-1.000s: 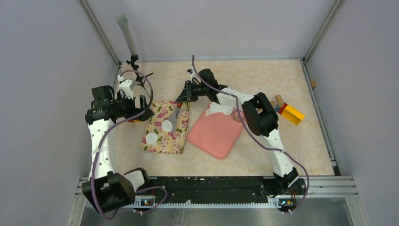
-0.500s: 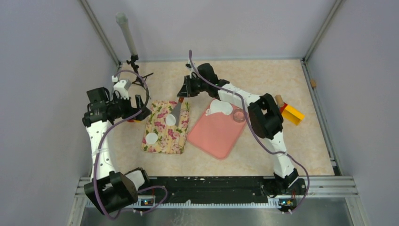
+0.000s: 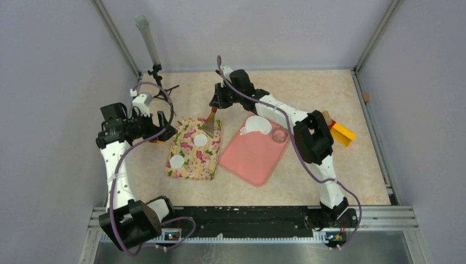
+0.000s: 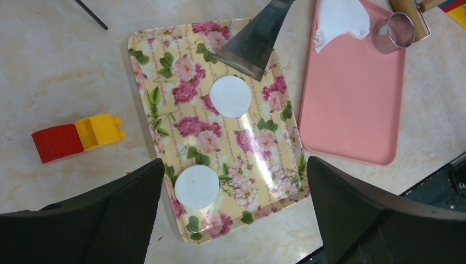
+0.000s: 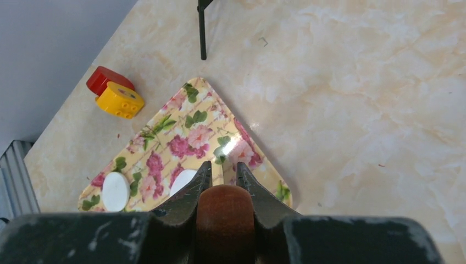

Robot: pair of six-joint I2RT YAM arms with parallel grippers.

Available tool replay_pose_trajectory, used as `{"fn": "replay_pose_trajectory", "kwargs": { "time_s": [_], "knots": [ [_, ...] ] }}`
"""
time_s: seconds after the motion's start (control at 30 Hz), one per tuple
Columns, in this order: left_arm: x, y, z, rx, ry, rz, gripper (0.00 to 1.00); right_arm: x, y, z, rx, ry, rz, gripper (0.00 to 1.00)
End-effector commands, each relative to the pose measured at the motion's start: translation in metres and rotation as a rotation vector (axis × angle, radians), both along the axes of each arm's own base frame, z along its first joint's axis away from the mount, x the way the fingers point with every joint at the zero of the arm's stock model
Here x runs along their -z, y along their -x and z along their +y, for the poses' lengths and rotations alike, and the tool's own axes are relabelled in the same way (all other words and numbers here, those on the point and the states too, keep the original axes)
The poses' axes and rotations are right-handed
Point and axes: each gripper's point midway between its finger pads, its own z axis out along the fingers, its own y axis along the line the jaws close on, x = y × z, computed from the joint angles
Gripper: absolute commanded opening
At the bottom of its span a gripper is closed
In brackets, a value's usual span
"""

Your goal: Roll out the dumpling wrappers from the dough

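Observation:
Two dumpling wrappers (image 4: 231, 96) (image 4: 196, 186) lie flat on a floral tray (image 4: 165, 60); they also show from above as wrappers (image 3: 200, 140) (image 3: 177, 161). The dough (image 3: 257, 125), an irregular white sheet, rests at the far end of the pink board (image 3: 253, 159). My right gripper (image 5: 223, 170) (image 3: 215, 104) is shut on the brown wooden handle (image 5: 224, 212) of a metal spatula. Its blade (image 4: 255, 38) hovers over the tray's far edge, apart from the wrappers. My left gripper (image 4: 235, 181) stands open by the tray's left edge, holding nothing.
A metal ring cutter (image 3: 279, 135) sits on the pink board beside the dough. A rolling pin (image 4: 409, 8) and coloured blocks (image 3: 342, 133) lie right of the board. Red and yellow blocks (image 4: 77, 137) lie left of the tray. A black stand (image 3: 156, 77) rises at the back left.
My right gripper has drawn the spatula back toward the tray's far edge, off the upper wrapper, which now lies free. The left arm shifted slightly and stays open.

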Motion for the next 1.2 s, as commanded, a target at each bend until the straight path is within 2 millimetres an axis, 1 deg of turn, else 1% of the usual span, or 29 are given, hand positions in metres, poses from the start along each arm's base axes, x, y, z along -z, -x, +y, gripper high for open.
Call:
{"fn": "replay_pose_trajectory", "kwargs": {
  "time_s": [0.0, 0.07, 0.1, 0.2, 0.27, 0.33, 0.37, 0.4, 0.43, 0.47, 0.5, 0.53, 0.63, 0.7, 0.8, 0.87, 0.93, 0.97, 1.0, 1.07, 1.1, 1.17],
  "knots": [
    [-0.005, -0.002, -0.001, 0.019, 0.008, -0.042, 0.99, -0.035, -0.016, -0.012, 0.054, 0.076, -0.148, 0.0],
    [-0.005, -0.002, -0.001, 0.018, 0.01, -0.042, 0.99, -0.051, -0.017, -0.014, 0.057, 0.077, -0.179, 0.0],
    [-0.004, -0.002, -0.001, 0.018, 0.011, -0.042, 0.99, -0.063, -0.016, -0.014, 0.046, 0.074, -0.194, 0.0],
    [-0.003, -0.003, -0.001, 0.019, 0.009, -0.046, 0.99, -0.116, -0.005, -0.019, -0.014, 0.032, -0.228, 0.0],
    [-0.003, -0.004, -0.001, 0.018, 0.006, -0.05, 0.99, -0.156, 0.006, -0.032, -0.043, -0.013, -0.227, 0.0],
    [-0.004, -0.005, 0.002, 0.004, -0.006, -0.051, 0.99, -0.191, 0.016, -0.058, -0.047, -0.046, -0.234, 0.0],
    [-0.004, -0.006, 0.004, -0.012, -0.019, -0.05, 0.99, -0.198, 0.021, -0.074, -0.045, -0.048, -0.224, 0.0],
    [-0.004, -0.007, 0.006, -0.024, -0.035, -0.046, 0.99, -0.214, 0.027, -0.092, -0.036, -0.06, -0.24, 0.0],
    [-0.004, -0.007, 0.005, -0.02, -0.052, -0.049, 0.99, -0.21, 0.033, -0.111, -0.025, -0.046, -0.227, 0.0],
    [-0.003, -0.007, 0.004, -0.015, -0.067, -0.048, 0.99, -0.209, 0.034, -0.136, 0.004, -0.045, -0.224, 0.0],
    [-0.002, -0.007, 0.0, -0.002, -0.08, -0.048, 0.99, -0.207, 0.041, -0.157, 0.018, -0.06, -0.219, 0.0],
    [-0.001, -0.006, -0.006, 0.022, -0.095, -0.047, 0.99, -0.217, 0.053, -0.182, 0.042, -0.1, -0.235, 0.0],
    [0.008, -0.002, -0.022, 0.08, -0.155, -0.024, 0.99, -0.19, 0.075, -0.243, 0.1, -0.195, -0.145, 0.0],
    [0.012, 0.001, -0.035, 0.121, -0.179, -0.024, 0.99, -0.166, 0.087, -0.28, 0.137, -0.228, -0.078, 0.0],
    [0.008, 0.003, -0.048, 0.168, -0.164, -0.05, 0.99, -0.117, 0.111, -0.319, 0.149, -0.263, 0.067, 0.0],
    [0.003, 0.003, -0.051, 0.18, -0.155, -0.065, 0.99, -0.085, 0.132, -0.336, 0.129, -0.275, 0.165, 0.0],
    [0.001, 0.004, -0.054, 0.189, -0.147, -0.071, 0.99, -0.055, 0.154, -0.347, 0.086, -0.255, 0.214, 0.0],
    [0.001, 0.005, -0.055, 0.193, -0.146, -0.073, 0.99, -0.043, 0.161, -0.353, 0.084, -0.237, 0.233, 0.0],
    [0.001, 0.006, -0.056, 0.196, -0.145, -0.074, 0.99, -0.035, 0.161, -0.363, 0.13, -0.249, 0.276, 0.0],
    [0.001, 0.006, -0.056, 0.194, -0.148, -0.086, 0.99, -0.034, 0.156, -0.377, 0.167, -0.291, 0.292, 0.0],
    [0.001, 0.006, -0.056, 0.192, -0.15, -0.088, 0.99, -0.032, 0.152, -0.381, 0.167, -0.282, 0.282, 0.0],
    [0.001, 0.006, -0.055, 0.188, -0.155, -0.091, 0.99, -0.023, 0.145, -0.389, 0.169, -0.213, 0.259, 0.0]
  ]
}}
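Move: To the right hand's right and back, the bare table beyond the pink tray, where its spatula is bound, lies about 38 cm right, 20 cm back and 13 cm down. On the way, also on the table, are the pink tray, 16 cm right and 18 back, the ring cutter, 26 right and 11 back, and the rolling pin, 33 right and 9 back. From the left hand that bare spot is roughly 55 cm right and 6 back. Carrying the spatula away from the flowered tray by its handle, the right hand arcs fast over the pink tray: nearly 20 cm up while swinging right, then down again, ending some 38 cm right and 15 cm back. It rolls about 30 degrees clockwise, seen from behind along its fingers, grip kept. The open left hand shifts about 5 cm right over the flowered tray, turning slightly clockwise. ##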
